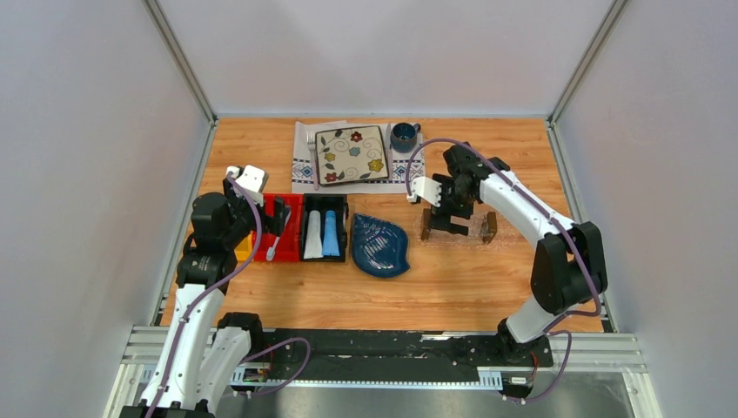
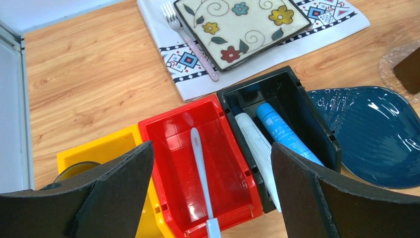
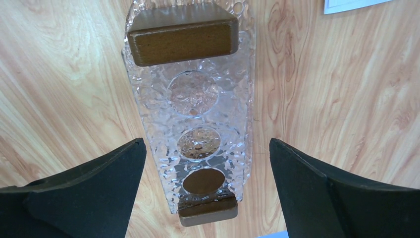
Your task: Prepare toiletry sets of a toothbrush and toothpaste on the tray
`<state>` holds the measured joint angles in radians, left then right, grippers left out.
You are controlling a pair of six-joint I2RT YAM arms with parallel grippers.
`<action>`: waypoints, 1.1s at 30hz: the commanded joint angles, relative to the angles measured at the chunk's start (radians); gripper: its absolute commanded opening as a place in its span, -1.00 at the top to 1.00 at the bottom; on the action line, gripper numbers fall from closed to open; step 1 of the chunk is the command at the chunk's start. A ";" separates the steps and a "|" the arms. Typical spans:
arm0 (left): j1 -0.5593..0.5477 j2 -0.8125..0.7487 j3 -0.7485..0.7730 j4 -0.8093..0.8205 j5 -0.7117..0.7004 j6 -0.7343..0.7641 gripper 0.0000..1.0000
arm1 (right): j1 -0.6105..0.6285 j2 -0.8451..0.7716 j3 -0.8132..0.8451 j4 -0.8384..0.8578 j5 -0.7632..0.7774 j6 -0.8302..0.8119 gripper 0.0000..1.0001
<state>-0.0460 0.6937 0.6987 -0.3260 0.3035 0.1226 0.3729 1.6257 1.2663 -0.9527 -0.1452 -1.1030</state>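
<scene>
A slim pale toothbrush (image 2: 200, 163) lies lengthwise in the red bin (image 2: 171, 144), its head end over the near rim. In the black bin (image 2: 297, 94) beside it lie two toothpaste tubes, one white (image 2: 253, 146) and one light blue (image 2: 281, 130). My left gripper (image 2: 212, 151) hovers open above the red bin, its fingers astride the toothbrush and apart from it. The clear tray (image 3: 148, 99) with a wooden block (image 3: 181, 34) at each short end rests on the table with nothing in it. My right gripper (image 3: 207, 148) is open just above it, holding nothing.
A yellow bin (image 2: 96, 148) adjoins the red one on the left. A dark blue leaf-shaped dish (image 2: 376, 134) lies between the black bin and the tray. At the back sit a flowered plate (image 2: 237, 22) and fork (image 2: 190, 44) on a placemat, and a mug (image 1: 403, 136).
</scene>
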 commanded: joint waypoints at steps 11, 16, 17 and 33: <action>0.003 0.012 0.177 -0.223 -0.191 0.103 -0.92 | 0.006 -0.171 0.108 -0.012 -0.169 0.245 -1.00; 0.003 0.049 0.275 -0.378 -0.266 0.112 -0.89 | 0.006 -0.217 0.114 0.084 -0.153 0.436 -1.00; 0.003 0.058 0.292 -0.401 -0.274 0.115 -0.87 | 0.006 -0.219 0.120 0.088 -0.151 0.468 -1.00; 0.285 0.222 0.478 -0.596 -0.133 0.184 -0.83 | 0.006 -0.334 0.054 0.250 -0.149 0.790 -1.00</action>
<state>0.1684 0.8917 1.1305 -0.8967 0.1051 0.2691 0.3729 1.3151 1.3293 -0.7654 -0.3073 -0.3916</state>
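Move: The left hand is aimed at the glass cup in the yellow bin, which lies about 12 cm to its left, 3 cm ahead and 13 cm below. The toothbrush in the red bin is some 2 cm left, 2 cm ahead and 18 cm down, and the white toothpaste tube about 7 cm right and 2 cm ahead at that depth. The right hand, open, has the clear tray's middle about 5 cm below and 2 cm to its right, with the blue leaf dish some 18 cm left and 5 cm nearer the base. With its fingers staying wide open and holding nothing, the left hand swings about 9.5 cm left, from above the red bin towards the glass cup, drawing back and rising slightly while the wrist tips down and turns counter-clockwise by nearly 20 degrees each. The right hand, already clear of the tray, climbs about 14 cm away from it and drifts some 5 cm left, its wrist rolling and turning clockwise by roughly 30 degrees and its fingers still fully open. ##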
